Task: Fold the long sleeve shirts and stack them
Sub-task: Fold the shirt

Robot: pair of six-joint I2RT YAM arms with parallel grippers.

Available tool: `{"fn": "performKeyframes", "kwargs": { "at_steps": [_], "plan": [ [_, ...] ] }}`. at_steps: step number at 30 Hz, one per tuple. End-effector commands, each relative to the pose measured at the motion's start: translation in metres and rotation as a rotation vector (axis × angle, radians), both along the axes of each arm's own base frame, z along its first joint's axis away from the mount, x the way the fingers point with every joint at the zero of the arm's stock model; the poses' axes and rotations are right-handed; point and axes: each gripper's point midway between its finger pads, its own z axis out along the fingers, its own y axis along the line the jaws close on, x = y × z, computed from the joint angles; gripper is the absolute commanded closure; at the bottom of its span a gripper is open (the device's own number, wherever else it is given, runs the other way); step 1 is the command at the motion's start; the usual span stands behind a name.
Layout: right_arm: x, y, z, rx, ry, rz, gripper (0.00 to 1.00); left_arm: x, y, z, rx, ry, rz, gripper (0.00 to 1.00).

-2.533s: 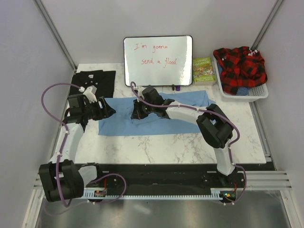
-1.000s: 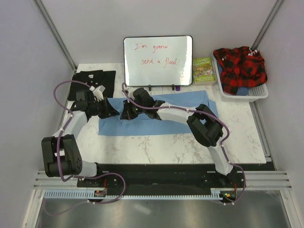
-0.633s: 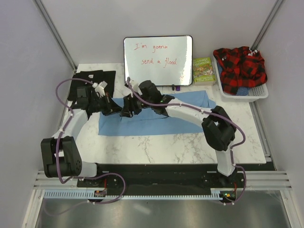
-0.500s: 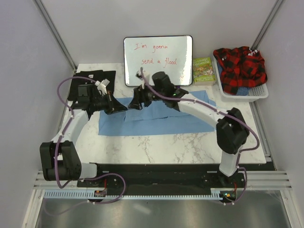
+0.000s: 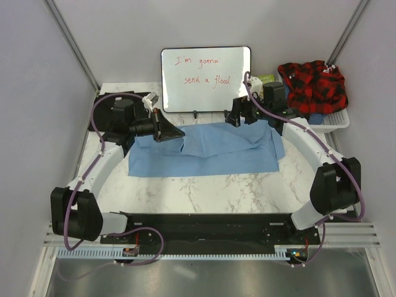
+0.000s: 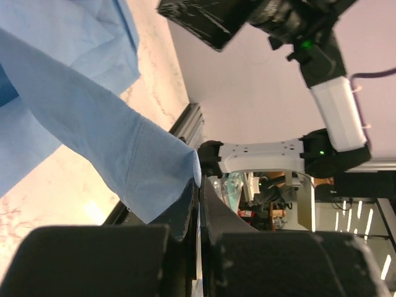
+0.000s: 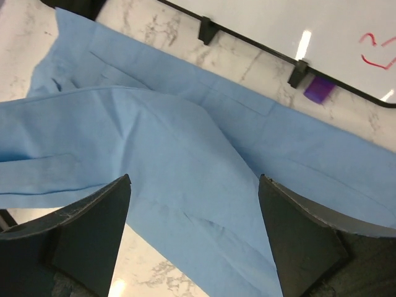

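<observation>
The light blue long sleeve shirt (image 5: 210, 151) lies spread across the middle of the table. My left gripper (image 5: 172, 132) is at its left end, shut on a cuff edge of the blue cloth (image 6: 105, 130), which hangs lifted from the left gripper (image 6: 199, 185). My right gripper (image 5: 236, 116) hovers open over the shirt's far edge, near the whiteboard's foot. In the right wrist view the right gripper (image 7: 195, 178) has its fingers wide apart above the blue shirt (image 7: 185, 154), with nothing between them. The black shirt (image 5: 99, 102) lies at the back left, mostly hidden by my left arm.
A whiteboard (image 5: 206, 79) with red writing stands at the back centre, a purple magnet (image 7: 317, 91) by its foot. A book (image 5: 267, 78) shows partly behind my right arm. A white basket (image 5: 337, 120) at the back right holds a red plaid shirt (image 5: 312, 83).
My right gripper has let go of the blue shirt, opened wide and swung right and back toward the whiteboard. My left gripper has shut on the cuff and carried it up and to the right.
</observation>
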Motion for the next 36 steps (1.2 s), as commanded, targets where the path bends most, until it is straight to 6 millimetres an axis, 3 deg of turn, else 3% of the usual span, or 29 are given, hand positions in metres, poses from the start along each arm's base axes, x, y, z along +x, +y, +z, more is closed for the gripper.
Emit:
{"fn": "performKeyframes", "kwargs": {
  "at_steps": [1,7,8,10,12,17,26,33,36],
  "plan": [
    [-0.006,-0.024,-0.004,-0.078,-0.034,0.009,0.08,-0.017,-0.001,0.057,-0.11,-0.064,-0.055,0.98],
    [-0.008,-0.036,-0.017,-0.117,-0.031,0.015,0.07,-0.03,0.011,0.076,-0.135,-0.066,-0.052,0.98],
    [-0.009,-0.036,-0.02,-0.123,-0.028,0.021,0.07,-0.034,0.013,0.057,-0.081,-0.03,-0.06,0.98],
    [-0.009,-0.037,-0.024,-0.132,-0.025,0.028,0.07,-0.03,0.017,0.046,0.001,-0.045,-0.052,0.98],
    [-0.01,-0.037,-0.029,-0.145,-0.019,0.037,0.07,-0.027,0.026,0.013,0.084,-0.009,-0.073,0.98],
    [-0.015,-0.04,-0.043,-0.17,0.006,0.054,0.07,0.006,0.053,-0.036,0.273,-0.07,-0.048,0.98],
    [-0.024,-0.043,-0.062,-0.207,0.045,0.089,0.11,0.046,0.092,-0.096,0.573,-0.211,-0.081,0.98],
    [-0.035,-0.047,-0.095,-0.241,0.142,0.11,0.39,0.061,0.124,-0.137,0.652,-0.159,-0.072,0.97],
    [-0.039,-0.051,-0.118,-0.264,0.204,0.098,0.44,0.065,0.137,-0.15,0.689,-0.132,-0.059,0.97]
  ]
}}
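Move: My left hand already pinches the shirt's raised upper layer. It takes it to the shirt's left end, about 17 cm to the left, 4 cm ahead and 17 cm below; the black cloth lies some 16 cm beyond that end and 9 cm farther left. My right hand, empty, has its next grip on the shirt's right part about 12 cm below, 4 cm back and 5 cm right; the purple block is roughly 9 cm ahead of the hand, level sideways. With my left fingers keeping the cloth, I first lift about 4 cm and draw slightly back, then swing down and left, somewhat forward, to end 14 cm lower and 12 cm left over the shirt's left end, fingertips tipping down some 35 degrees. Meanwhile I sink my open right hand about 9 cm towards the shirt's right part, easing right and back, and begin closing the fingers late. ##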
